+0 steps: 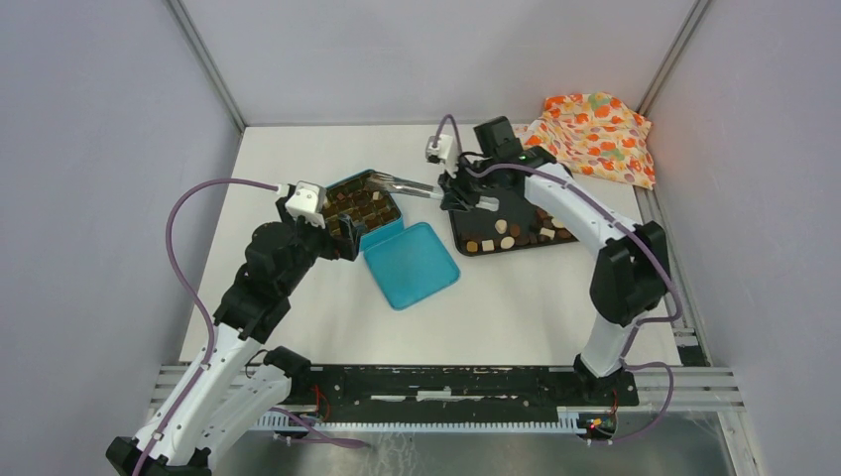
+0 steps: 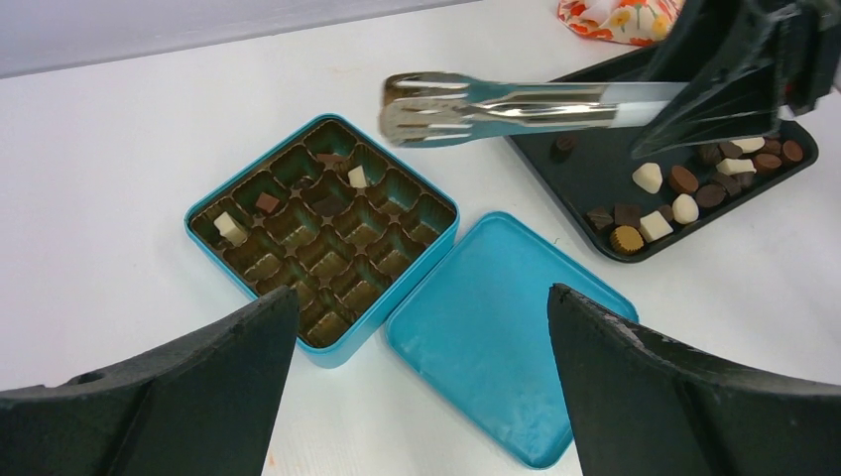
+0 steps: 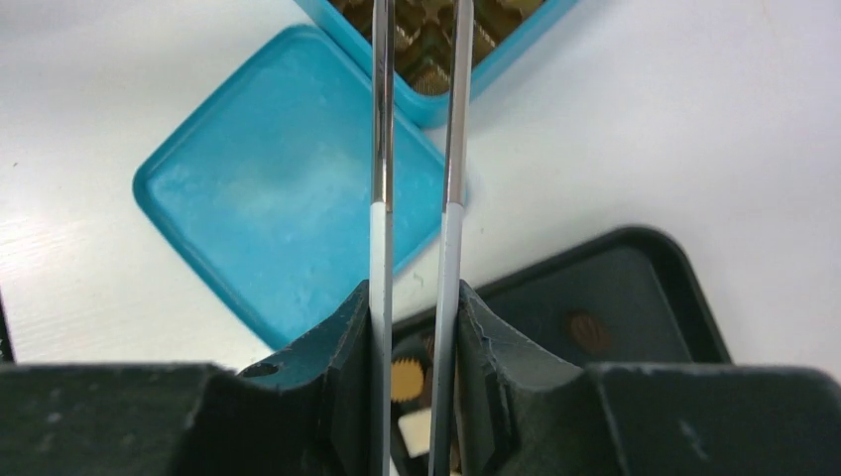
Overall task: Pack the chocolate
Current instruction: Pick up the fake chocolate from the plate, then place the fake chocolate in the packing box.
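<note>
Chocolate pieces (image 1: 508, 238), dark, light brown and cream, lie scattered in a black tray (image 1: 555, 244). A few more pieces (image 2: 230, 227) sit in cells of the open teal tin (image 2: 220, 246). My right gripper (image 3: 417, 297) is shut on metal tongs (image 2: 476, 102). The tongs reach left from the tray, and their tips hover over the tin's far corner (image 1: 382, 181). No piece shows between the tips. My left gripper (image 2: 421, 297) hangs open just near the tin and its lid (image 2: 496, 327), holding nothing. In the right wrist view, the two tong arms (image 3: 382, 149) run out over the lid (image 3: 288, 198).
The teal lid (image 1: 412, 264) lies flat on the white table (image 1: 516, 307) beside the tin's near right side. An orange flowery cloth (image 1: 595, 134) is bunched at the far right corner. Grey walls enclose the table on three sides.
</note>
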Tool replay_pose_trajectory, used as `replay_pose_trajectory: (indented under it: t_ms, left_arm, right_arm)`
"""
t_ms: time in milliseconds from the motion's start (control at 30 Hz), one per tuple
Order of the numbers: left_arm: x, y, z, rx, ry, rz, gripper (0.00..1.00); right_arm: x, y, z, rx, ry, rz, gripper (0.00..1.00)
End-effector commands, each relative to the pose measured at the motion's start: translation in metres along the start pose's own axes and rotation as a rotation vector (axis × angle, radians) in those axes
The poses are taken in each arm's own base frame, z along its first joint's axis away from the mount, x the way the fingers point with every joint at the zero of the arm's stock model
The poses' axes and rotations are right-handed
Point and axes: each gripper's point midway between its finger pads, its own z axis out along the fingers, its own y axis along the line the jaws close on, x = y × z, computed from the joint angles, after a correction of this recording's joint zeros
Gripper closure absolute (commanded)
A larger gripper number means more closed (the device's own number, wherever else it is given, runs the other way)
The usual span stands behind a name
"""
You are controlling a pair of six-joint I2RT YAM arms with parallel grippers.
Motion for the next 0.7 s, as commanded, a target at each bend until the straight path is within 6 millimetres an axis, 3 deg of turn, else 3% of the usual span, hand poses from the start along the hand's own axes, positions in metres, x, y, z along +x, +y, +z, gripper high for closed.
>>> replay_pose_trajectory:
  t_ms: [0,300,667]
  left_arm:
    - [-0.017,0.004,-0.004,-0.022,-0.053,-0.007,0.0]
    - [-0.018,0.004,-0.005,-0.024,-0.057,-0.007,0.0]
    - [-0.019,0.005,-0.006,-0.026,-0.061,-0.006,0.0]
  right_arm:
    - [-0.039,-0.002,0.025,0.045,0.029,-0.083,0.9]
    - [-0.055,0.002,0.083,0.072,0.106,-0.142,0.88]
    - [-0.049,-0.001,0.111,0.096,0.146,-0.15,0.86]
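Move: From the right hand, which already holds the tongs with their tips pointing left and down, the teal box's middle is about 19 cm to the left, roughly 1 cm farther out and 15 cm below. The teal lid is some 10 cm left and 13 cm back, the black tray about 13 cm to the right and level with the hand. From the left hand the box is about 11 cm ahead, hardly off to either side. Carry the held tongs with the right gripper quickly left, off the black tray's side and across to the teal box, about 10 cm in all, easing off as the tips come over the box. As the leftward run slows, sink some 5 cm and tip the left-pointing tongs roughly 10–15 degrees further down towards the box's compartments. Keep the grip unchanged. ##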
